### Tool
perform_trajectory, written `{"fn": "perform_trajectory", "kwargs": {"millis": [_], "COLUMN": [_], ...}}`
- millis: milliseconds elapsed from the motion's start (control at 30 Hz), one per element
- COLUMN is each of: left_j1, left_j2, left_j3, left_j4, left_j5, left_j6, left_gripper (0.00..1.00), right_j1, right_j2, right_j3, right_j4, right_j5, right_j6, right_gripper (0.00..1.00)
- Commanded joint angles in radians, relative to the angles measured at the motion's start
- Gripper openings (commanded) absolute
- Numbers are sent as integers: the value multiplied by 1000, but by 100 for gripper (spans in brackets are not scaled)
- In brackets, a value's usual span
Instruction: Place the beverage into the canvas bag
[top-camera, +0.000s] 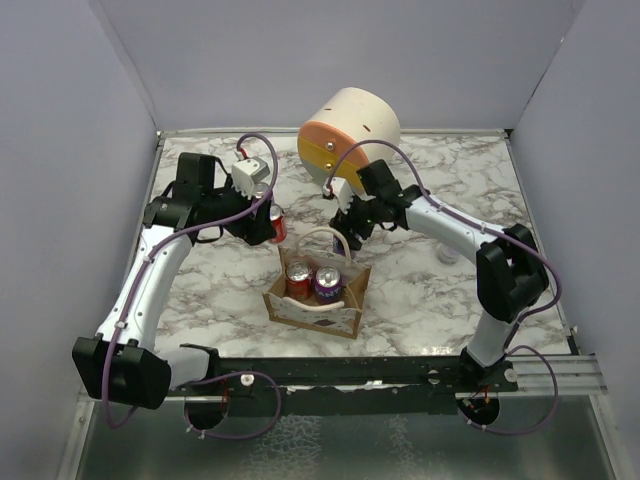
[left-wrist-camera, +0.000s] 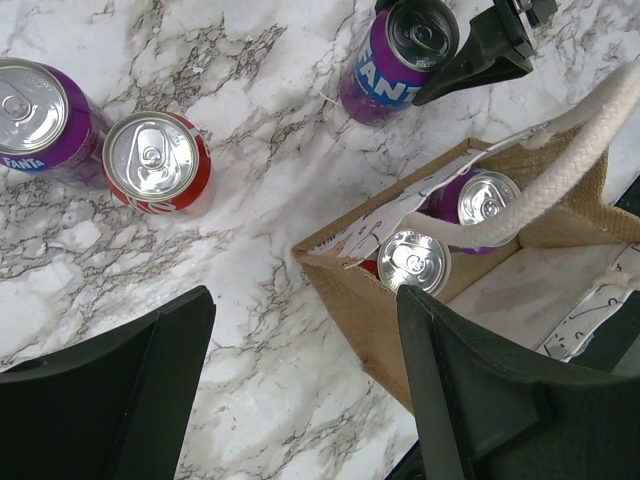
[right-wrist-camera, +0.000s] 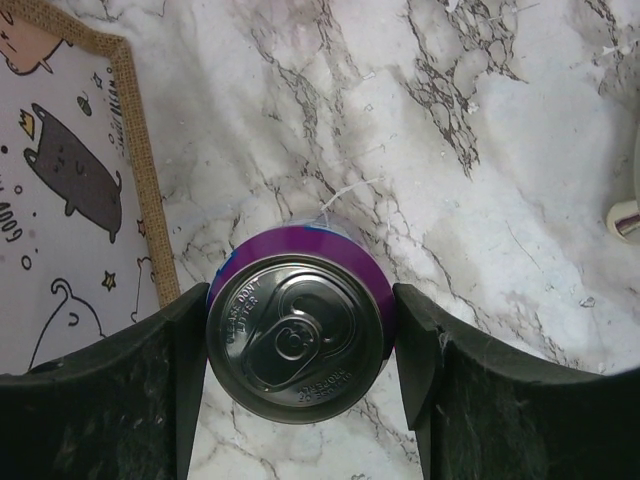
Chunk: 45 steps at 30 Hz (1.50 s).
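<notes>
The tan canvas bag (top-camera: 316, 310) stands at the table's middle front, handles up, with a red can (top-camera: 298, 278) and a purple can (top-camera: 328, 284) inside. My right gripper (right-wrist-camera: 297, 340) is shut on a purple Fanta can (right-wrist-camera: 297, 335) just behind the bag, whose rim (right-wrist-camera: 130, 150) is to its left. That can also shows in the left wrist view (left-wrist-camera: 385, 70). My left gripper (left-wrist-camera: 300, 400) is open and empty above the marble beside the bag (left-wrist-camera: 400, 330). A loose red can (left-wrist-camera: 157, 162) and another purple can (left-wrist-camera: 40, 120) stand just behind that gripper.
A round cream-orange drawer cabinet (top-camera: 348, 130) stands at the back, close behind the right arm. A small white object (top-camera: 448, 255) lies on the marble to the right. Grey walls enclose the table on three sides.
</notes>
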Motion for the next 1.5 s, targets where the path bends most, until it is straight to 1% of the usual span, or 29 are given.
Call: {"fn": "perform_trajectory", "kwargs": {"millis": [0, 100, 167, 300, 500, 600, 700, 800, 933, 1033, 1200, 1333, 1467], "left_j1": [5, 5, 5, 5, 3, -16, -44, -64, -89, -113, -121, -123, -139], "left_j2": [-42, -49, -48, -43, -66, -81, -96, -108, -100, -79, -85, -95, -107], "left_j3": [-2, 1, 10, 43, 53, 35, 14, -4, -5, 16, 26, 23, -2], "left_j4": [5, -19, -42, -121, -235, -278, -305, -331, -374, -421, -463, -463, -464], "left_j5": [37, 46, 53, 77, 100, 62, 11, 10, 49, 75, 124, 163, 204], "left_j6": [29, 64, 89, 153, 287, 340, 383, 423, 469, 503, 558, 565, 573], "left_gripper": [76, 76, 76, 76, 76, 76, 76, 74, 73, 72, 72, 72, 72], "right_j1": [7, 6, 6, 6, 6, 7, 7, 7, 9, 22, 36, 40, 69], "right_j2": [-105, -153, -201, -285, -407, -462, -496, -510, -510, -504, -498, -492, -457], "right_j3": [78, 106, 111, 121, 148, 165, 183, 200, 225, 260, 304, 322, 298], "right_j4": [7, -28, -40, -65, -117, -161, -222, -287, -364, -424, -466, -468, -473], "right_j5": [26, 41, 44, 49, 2, -59, -154, -284, -443, -523, -592, -600, -620], "right_j6": [32, 40, 44, 35, 2, -38, -83, -134, -182, -211, -227, -220, -230], "right_gripper": [16, 5, 2, 1, 1, 1, 1, 1, 1, 1, 1, 1, 1]}}
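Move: The canvas bag stands open some 14 cm back and 6 cm left of the right hand, its middle about level with that hand, which already grips the purple can. Inside the bag, a bagged purple can sits 13 cm back and 4 cm left, and a bagged red can 12 cm back and 11 cm left. From the left hand, the bag is about 9 cm back, 12 cm right and 14 cm down; a loose red can is 9 cm ahead and 1 cm right of it. The purple can, still gripped in the right hand, is lifted quickly off the table by about 25 cm, then carried back some 16 cm to high above the bag's right-hand side, the wrist tilting up and turning counter-clockwise. Meanwhile the open left hand draws back about 10 cm to the bag's left end, turning clockwise some 30 degrees. ##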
